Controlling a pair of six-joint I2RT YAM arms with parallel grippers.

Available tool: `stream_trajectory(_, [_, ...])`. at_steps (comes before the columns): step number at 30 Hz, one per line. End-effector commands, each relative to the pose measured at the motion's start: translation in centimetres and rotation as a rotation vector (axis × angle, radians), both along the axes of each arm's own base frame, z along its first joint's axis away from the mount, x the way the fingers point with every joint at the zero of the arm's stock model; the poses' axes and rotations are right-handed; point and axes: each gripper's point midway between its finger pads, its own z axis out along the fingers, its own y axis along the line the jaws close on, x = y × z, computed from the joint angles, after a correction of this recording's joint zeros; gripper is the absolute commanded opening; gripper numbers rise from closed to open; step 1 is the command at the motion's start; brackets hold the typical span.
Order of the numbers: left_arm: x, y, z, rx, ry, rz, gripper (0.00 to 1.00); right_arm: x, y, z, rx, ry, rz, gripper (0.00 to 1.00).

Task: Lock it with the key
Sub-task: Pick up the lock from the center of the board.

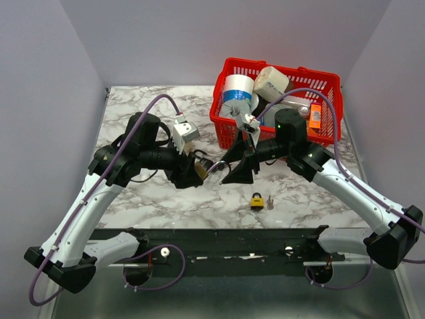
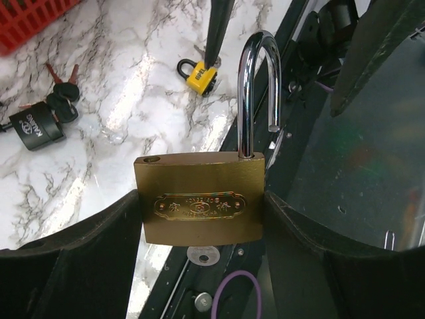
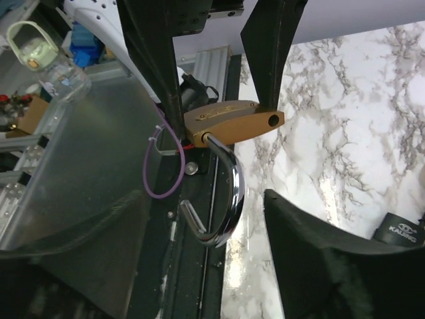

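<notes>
A brass padlock (image 2: 199, 199) is held by its body in my left gripper (image 2: 199, 207), above the middle of the table. The left jaws are shut on its two sides. Its chrome shackle (image 2: 259, 86) stands swung open, with the free end out of the body. A small silver fitting on the frame below shows just under the padlock's bottom edge. In the top view the padlock (image 1: 200, 171) hangs between both arms. My right gripper (image 3: 206, 199) is open, and its fingers straddle the shackle (image 3: 229, 193) without touching it.
A small yellow padlock (image 1: 257, 200) with keys lies on the marble near the front edge. A black padlock (image 2: 36, 126) with black-headed keys lies further back. A red basket (image 1: 332, 100) holding tape rolls and other items stands at the back right.
</notes>
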Motion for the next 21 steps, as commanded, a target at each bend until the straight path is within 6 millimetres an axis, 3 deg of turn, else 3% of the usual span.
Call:
stream_trajectory(1, [-0.1, -1.6, 3.6, -0.100, -0.066, -0.028, 0.10, -1.1, 0.3, 0.1, 0.015, 0.072, 0.065, 0.72])
stream_trajectory(4, [-0.3, -1.8, 4.0, -0.116, -0.067, -0.028, 0.10, -1.2, 0.3, 0.1, 0.014, 0.077, 0.070, 0.49])
stream_trajectory(5, [-0.3, -1.9, 4.1, -0.122, -0.060, -0.028, 0.10, -1.3, 0.2, 0.1, 0.015, 0.074, 0.072, 0.32])
stream_trajectory(7, [-0.6, -2.1, 4.2, -0.130, -0.055, -0.033, 0.10, -1.3, 0.2, 0.2, 0.020, 0.062, 0.073, 0.10])
stream_trajectory(8, [-0.9, -2.3, 4.4, -0.145, -0.051, -0.049, 0.16, -1.3, 0.2, 0.4, 0.026, 0.046, 0.072, 0.01])
stream_trajectory(10, [-2.1, -2.6, 4.4, -0.175, -0.041, -0.128, 0.35, -1.3, 0.1, 1.0, 0.040, 0.020, 0.072, 0.01])
stream_trajectory(11, [-2.8, -2.7, 4.5, -0.192, -0.047, -0.173, 0.59, -1.4, 0.0, 1.5, 0.052, -0.006, 0.072, 0.01])
stream_trajectory(14, [-3.5, -3.0, 4.9, -0.252, -0.029, -0.183, 0.89, -1.5, -0.3, 2.3, 0.070, -0.049, 0.063, 0.01])
stream_trajectory(16, [-3.1, -2.8, 5.1, -0.256, -0.050, -0.148, 0.99, -1.8, -0.7, 2.6, 0.077, -0.066, 0.058, 0.01])
stream_trajectory(21, [-2.4, -2.2, 5.8, -0.247, -0.210, -0.152, 0.99, -3.2, -1.6, 2.6, 0.083, -0.110, 0.096, 0.01])
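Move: The left hand still grips the brass lock's body; its open shackle reaches about 6 cm to that hand's right and 1 cm ahead, level. For the right hand, the shackle's bend is already between its open fingers, 1 cm to its left, and the lock body 7 cm left and 1 cm back. On the table 20 cm below the right hand, the black padlock lies 7 cm left and 12 cm ahead, the yellow padlock 10 cm right and level. The right hand stays almost in place around the brass lock's shackle and shuts its fingers, beginning a pinch on it, then draws back by about 1.5 cm with the shackle kept in its grip. The left hand, still clasping the body at first, eases back and to the right by about 2 cm each way while rising slightly, and only once the right fingers are shut opens wide, lets go of the body and lifts more briskly, nearly 4 cm up in all, its fingertips tilting up some 10 degrees. ##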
